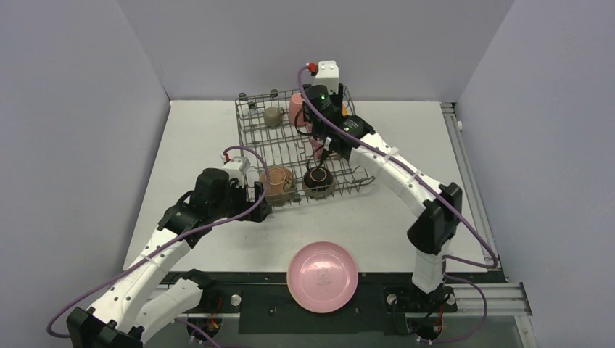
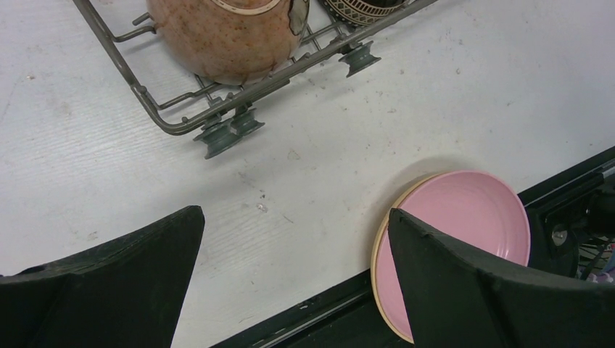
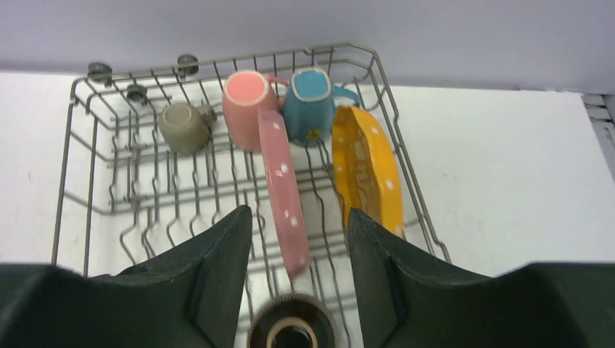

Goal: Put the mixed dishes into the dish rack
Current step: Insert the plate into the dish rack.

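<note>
The dish rack [image 1: 245, 141] stands at the table's back middle. In the right wrist view it holds a grey-green cup [image 3: 183, 127], a pink cup [image 3: 246, 101], a blue mug [image 3: 310, 101], an upright yellow dotted plate [image 3: 366, 170] and an upright pink dotted plate [image 3: 283, 181]. My right gripper [image 3: 299, 212] is part open and empty, well above the pink dotted plate. The terracotta bowl [image 2: 225, 36] and the dark brown bowl [image 1: 318, 181] sit in the rack's near row. My left gripper [image 2: 296, 268] hangs wide open and empty over bare table by the rack's near corner. A plain pink plate [image 1: 322, 276] lies at the table's near edge.
A cream rim shows under the plain pink plate [image 2: 471, 217], which overhangs the black base rail [image 1: 254, 290]. Grey walls close in the table on the left, back and right. The rack's small feet [image 2: 225, 134] rest on the white tabletop.
</note>
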Controlling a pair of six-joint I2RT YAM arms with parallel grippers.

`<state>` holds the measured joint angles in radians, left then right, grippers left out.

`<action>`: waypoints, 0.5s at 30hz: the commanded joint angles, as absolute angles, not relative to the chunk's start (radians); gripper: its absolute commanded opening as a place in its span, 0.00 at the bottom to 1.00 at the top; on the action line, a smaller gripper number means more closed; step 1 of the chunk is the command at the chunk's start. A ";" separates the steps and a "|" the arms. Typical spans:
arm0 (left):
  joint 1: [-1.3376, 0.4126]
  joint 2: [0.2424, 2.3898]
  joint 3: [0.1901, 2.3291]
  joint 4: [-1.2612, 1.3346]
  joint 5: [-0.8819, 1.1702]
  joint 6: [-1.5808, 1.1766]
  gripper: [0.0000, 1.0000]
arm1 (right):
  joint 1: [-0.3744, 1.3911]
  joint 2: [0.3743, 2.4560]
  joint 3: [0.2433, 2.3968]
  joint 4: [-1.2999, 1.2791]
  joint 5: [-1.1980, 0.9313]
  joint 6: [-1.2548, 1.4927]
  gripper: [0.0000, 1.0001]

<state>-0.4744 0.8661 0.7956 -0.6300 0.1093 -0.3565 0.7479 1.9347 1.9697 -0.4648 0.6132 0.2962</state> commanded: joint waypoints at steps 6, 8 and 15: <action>-0.619 0.826 0.773 -0.639 0.072 -0.511 0.96 | 0.836 1.435 1.484 -0.497 0.454 0.376 0.45; -0.715 0.824 0.754 -0.649 0.006 -0.578 0.96 | 0.851 1.333 1.356 -0.499 0.388 0.408 0.44; -0.996 0.846 0.624 -0.585 -0.145 -0.891 0.96 | 0.919 0.974 0.937 -0.561 0.265 0.541 0.42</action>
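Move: The flat pink plate at the table's front edge lies about 11 cm back, 17 cm right and 15 cm below the left hand; the brown bowl in the rack is some 15 cm ahead and 3 cm right of that hand, 12 cm lower. From the right hand the flat plate is roughly 36 cm back, 2 cm right and 28 cm down. The pink plate already standing in the rack is about 7 cm ahead of the right hand, 1 cm left and 18 cm below; the yellow plate is 7 cm ahead, 7 cm right and just as low; the dark bowl is 8 cm back, 1 cm right, 25 cm down. Back and somewhat right, the empty right hand sweeps about 21 cm away from the standing plates, still rising slightly at first and then sinking to some 6 cm lower, tipping down and turning counter-clockwise, its fingers staying about half open. The left hand, wide open, sets off back and right too, gathering speed and dipping over its roughly 10 cm towards the flat pink plate. ##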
